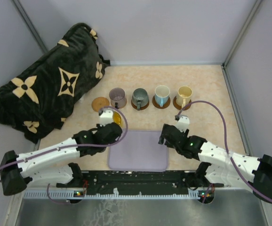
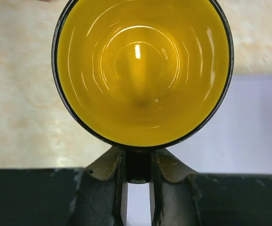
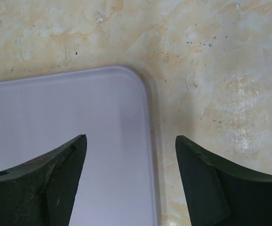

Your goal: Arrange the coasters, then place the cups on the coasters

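My left gripper (image 1: 111,125) is shut on the handle of the yellow-orange cup (image 1: 116,117), which it holds over the tray's far left corner. In the left wrist view the yellow cup (image 2: 140,70) fills the frame, its dark handle pinched at my left gripper (image 2: 138,162). A bare tan coaster (image 1: 100,103) lies at the left end of the row. To its right stand the mauve cup (image 1: 117,97), the grey-green cup (image 1: 140,98), the pale blue cup (image 1: 162,96) and the cream cup (image 1: 184,96), the last three on dark coasters. My right gripper (image 1: 166,134) (image 3: 131,141) is open and holds nothing.
A lavender tray (image 1: 138,153) lies between the arms; its far right corner (image 3: 56,108) shows under the right fingers. A black cushion with tan flowers (image 1: 51,80) fills the back left. Grey walls close in the table on three sides.
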`<state>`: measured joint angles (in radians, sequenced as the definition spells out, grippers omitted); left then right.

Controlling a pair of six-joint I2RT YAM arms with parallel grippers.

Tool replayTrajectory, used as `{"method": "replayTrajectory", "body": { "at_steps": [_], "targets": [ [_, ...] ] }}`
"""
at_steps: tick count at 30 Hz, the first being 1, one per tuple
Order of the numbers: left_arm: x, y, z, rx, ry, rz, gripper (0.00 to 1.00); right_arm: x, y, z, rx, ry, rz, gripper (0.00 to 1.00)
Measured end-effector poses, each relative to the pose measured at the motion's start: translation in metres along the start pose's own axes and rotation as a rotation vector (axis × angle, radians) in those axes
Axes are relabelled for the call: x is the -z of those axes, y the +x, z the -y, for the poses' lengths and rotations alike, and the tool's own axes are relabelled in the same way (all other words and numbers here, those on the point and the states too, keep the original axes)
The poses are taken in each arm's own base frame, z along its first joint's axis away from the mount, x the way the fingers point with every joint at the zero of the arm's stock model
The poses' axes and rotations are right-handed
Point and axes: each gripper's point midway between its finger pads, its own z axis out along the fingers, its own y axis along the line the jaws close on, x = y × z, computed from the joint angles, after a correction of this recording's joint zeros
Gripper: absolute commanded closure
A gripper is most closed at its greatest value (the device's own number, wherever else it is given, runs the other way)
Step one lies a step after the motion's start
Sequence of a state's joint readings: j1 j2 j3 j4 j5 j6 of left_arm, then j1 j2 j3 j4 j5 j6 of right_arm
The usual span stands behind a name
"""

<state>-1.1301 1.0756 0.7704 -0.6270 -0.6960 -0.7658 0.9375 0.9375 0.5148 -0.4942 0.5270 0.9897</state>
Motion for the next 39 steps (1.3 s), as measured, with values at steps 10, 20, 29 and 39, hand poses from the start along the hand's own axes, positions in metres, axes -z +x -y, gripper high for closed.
{"method": "replayTrajectory", "body": {
  "at_steps": [10,20,29,39],
  "targets": [
    [-0.036,-0.042,-0.075,0.054,-0.190,0.057,1.00,0.000,-0.001,0.001,0.000,0.004,0.006,0.23],
    [-0.083,-0.042,-0.119,0.080,-0.284,-0.056,1.00,0.002,-0.002,0.008,0.011,0.029,0.012,0.23],
    [-0.123,-0.065,-0.128,0.147,-0.271,-0.063,1.00,0.007,-0.009,0.012,0.013,0.044,0.032,0.23],
    [-0.149,-0.080,-0.124,0.139,-0.262,-0.021,1.00,0.010,-0.010,0.016,0.014,0.050,0.037,0.23]
  ]
}}
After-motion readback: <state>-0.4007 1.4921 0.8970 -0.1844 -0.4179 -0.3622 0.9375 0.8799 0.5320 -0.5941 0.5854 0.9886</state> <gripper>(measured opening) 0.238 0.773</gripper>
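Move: The left gripper already holds the yellow cup by its handle. The empty coaster lies about 22 cm ahead of this hand, 11 cm to its left and some 12 cm below. The purple cup stands about 10 cm to the right of that coaster, with the grey-green cup about 12 cm farther right; the tray's middle is roughly 5 cm back and 10 cm right of the hand. From the open right gripper the coaster is some 22 cm ahead and 38 cm left. Bring the left gripper, still pinching the yellow cup's handle, diagonally forward and left from the tray's edge towards the empty coaster, then straight forward along the purple cup's left side, about 18 cm forward and 10 cm left overall. Turn the wrist some 15 degrees counter-clockwise early on, and from midway sink a few centimetres, keeping the fingers shut on the handle. Let the right gripper ease a couple of centimetres right. ##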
